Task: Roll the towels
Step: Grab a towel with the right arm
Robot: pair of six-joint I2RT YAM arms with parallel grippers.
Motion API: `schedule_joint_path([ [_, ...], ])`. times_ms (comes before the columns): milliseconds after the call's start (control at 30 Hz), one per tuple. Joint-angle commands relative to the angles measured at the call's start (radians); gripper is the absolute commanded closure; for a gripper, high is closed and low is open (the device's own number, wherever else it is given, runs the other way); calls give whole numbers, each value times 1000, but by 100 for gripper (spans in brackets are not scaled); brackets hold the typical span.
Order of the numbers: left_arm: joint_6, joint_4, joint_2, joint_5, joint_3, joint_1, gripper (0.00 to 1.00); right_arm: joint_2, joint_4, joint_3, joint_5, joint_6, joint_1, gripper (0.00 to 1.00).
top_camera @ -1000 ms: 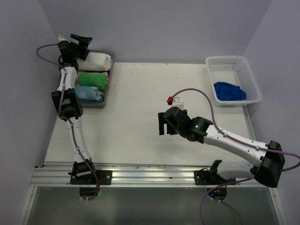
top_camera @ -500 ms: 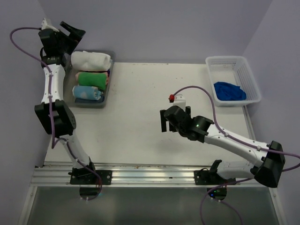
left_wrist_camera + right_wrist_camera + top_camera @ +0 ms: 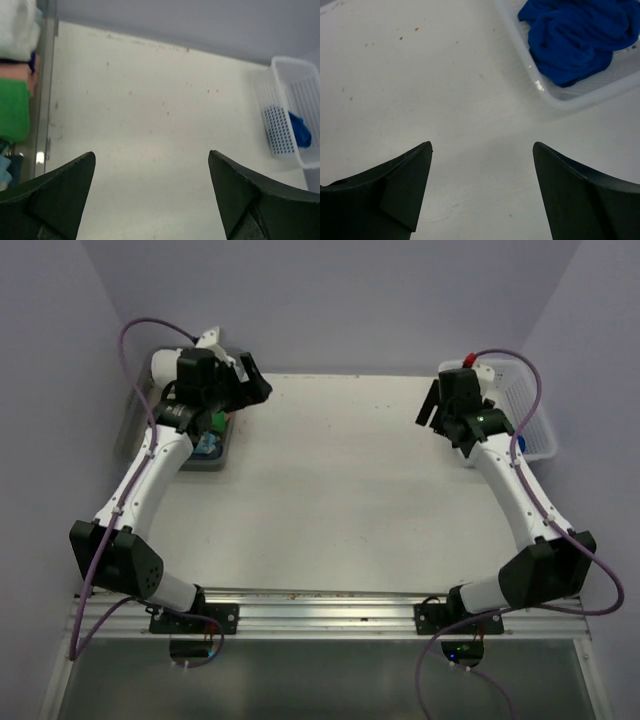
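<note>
The royal blue towel (image 3: 575, 35) lies crumpled in the white basket (image 3: 545, 90) at the far right; the top view shows only a sliver of that blue towel (image 3: 521, 443) behind my right arm. The rolled white towel (image 3: 17, 25) sits at the far end of the grey tray (image 3: 47, 100) on the left. My left gripper (image 3: 255, 382) hovers over the tray's right edge, open and empty (image 3: 151, 153). My right gripper (image 3: 437, 408) hangs just left of the basket, open and empty (image 3: 482, 144), over bare table.
A rolled green towel (image 3: 12, 110) and a pale blue one (image 3: 208, 443) lie in the tray beside the white roll. My left arm covers much of the tray from above. The basket (image 3: 520, 390) stands at the table's far right corner, against the wall.
My left arm swung from behind the tray to over its right edge. My right arm left the table's middle and moved to the far right, beside the basket. Both grippers stayed open.
</note>
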Motion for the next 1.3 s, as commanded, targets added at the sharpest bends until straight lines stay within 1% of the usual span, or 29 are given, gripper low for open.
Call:
schedule_joint_path([
  [0, 37, -79, -50, -75, -121, -83, 2, 159, -59, 139, -72, -23, -133, 15],
  [33, 33, -85, -67, -86, -135, -134, 2, 203, -66, 201, -78, -21, -189, 15],
  [100, 19, -102, -84, -94, -181, -181, 2, 276, -76, 258, -80, -12, -242, 14],
  [133, 14, -110, -104, -119, -196, -222, 2, 359, -82, 315, -83, -8, -291, 14],
  [200, 1, -114, -130, -133, -248, -259, 2, 439, -105, 375, -83, 14, -344, 14],
  [233, -1, -116, -156, -138, -268, -288, 2, 509, -104, 419, -92, 17, -383, 14],
  [300, -13, -124, -182, -147, -319, -310, 2, 597, -136, 476, -107, 31, -417, 14],
  [333, -13, -124, -211, -156, -337, -322, 2, 673, -148, 534, -120, 37, -441, 15],
  [400, -15, -127, -235, -172, -382, -334, 2, 724, -150, 565, -135, 46, -463, 15],
  [500, -12, -153, -253, -202, -397, -333, 2, 801, -138, 585, -152, 63, -477, 16],
  [533, -12, -168, -252, -216, -396, -333, 2, 815, -138, 594, -152, 68, -481, 20],
  [600, -13, -171, -250, -219, -391, -334, 2, 835, -130, 599, -164, 77, -487, 32],
  [633, -16, -171, -250, -212, -390, -333, 2, 832, -126, 601, -167, 80, -492, 53],
  [667, -18, -170, -250, -207, -387, -333, 2, 827, -124, 601, -161, 81, -494, 65],
  [700, -18, -168, -251, -201, -385, -333, 2, 806, -118, 605, -164, 80, -497, 88],
  [733, -19, -167, -252, -193, -382, -334, 2, 785, -118, 610, -163, 80, -497, 97],
  [767, -22, -165, -250, -190, -379, -333, 2, 760, -116, 610, -158, 75, -497, 100],
  [800, -24, -165, -248, -189, -379, -333, 2, 687, -98, 592, -157, 68, -497, 100],
  [867, -29, -162, -248, -202, -379, -333, 2, 604, -63, 564, -158, 57, -497, 100],
  [967, -35, -177, -236, -216, -359, -334, 2, 411, -1, 510, -213, 39, -494, 100],
  [1000, -38, -183, -230, -218, -353, -333, 2, 368, 17, 496, -230, 23, -477, 100],
  [1033, -41, -194, -229, -229, -347, -333, 2, 285, 23, 493, -227, 14, -463, 100],
  [1067, -42, -199, -227, -236, -333, -333, 1, 251, 25, 493, -223, 3, -445, 100],
  [1167, -39, -240, -218, -288, -289, -327, 1, 142, 22, 501, -204, -43, -345, 100],
  [1200, -36, -266, -213, -319, -275, -322, 1, 119, 20, 501, -196, -52, -267, 100],
  [1267, -30, -294, -212, -342, -234, -304, 1, 70, 17, 489, -172, -57, -190, 100],
])
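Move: The blue towel lies crumpled in the white basket about 11 cm ahead of my right hand, 17 cm to its right and 20 cm below. The basket's middle is some 6 cm farther out than the towel and a couple of centimetres more to the right; its left rim stands roughly 14 cm ahead of that hand, 7 cm right and 16 cm below. From my left hand the towel is about 60 cm right, 4 cm ahead and 28 cm lower. I swing my open right hand right and forward, then down into the basket, about 18 cm lower, turning some 25 degrees clockwise and tipping the fingers down. They pinch the blue towel; I pull it steeply up about 35 cm, swinging back left and slightly back as the fingers tip up. My empty, open left hand withdraws back and down from the grey bin, then waits. ##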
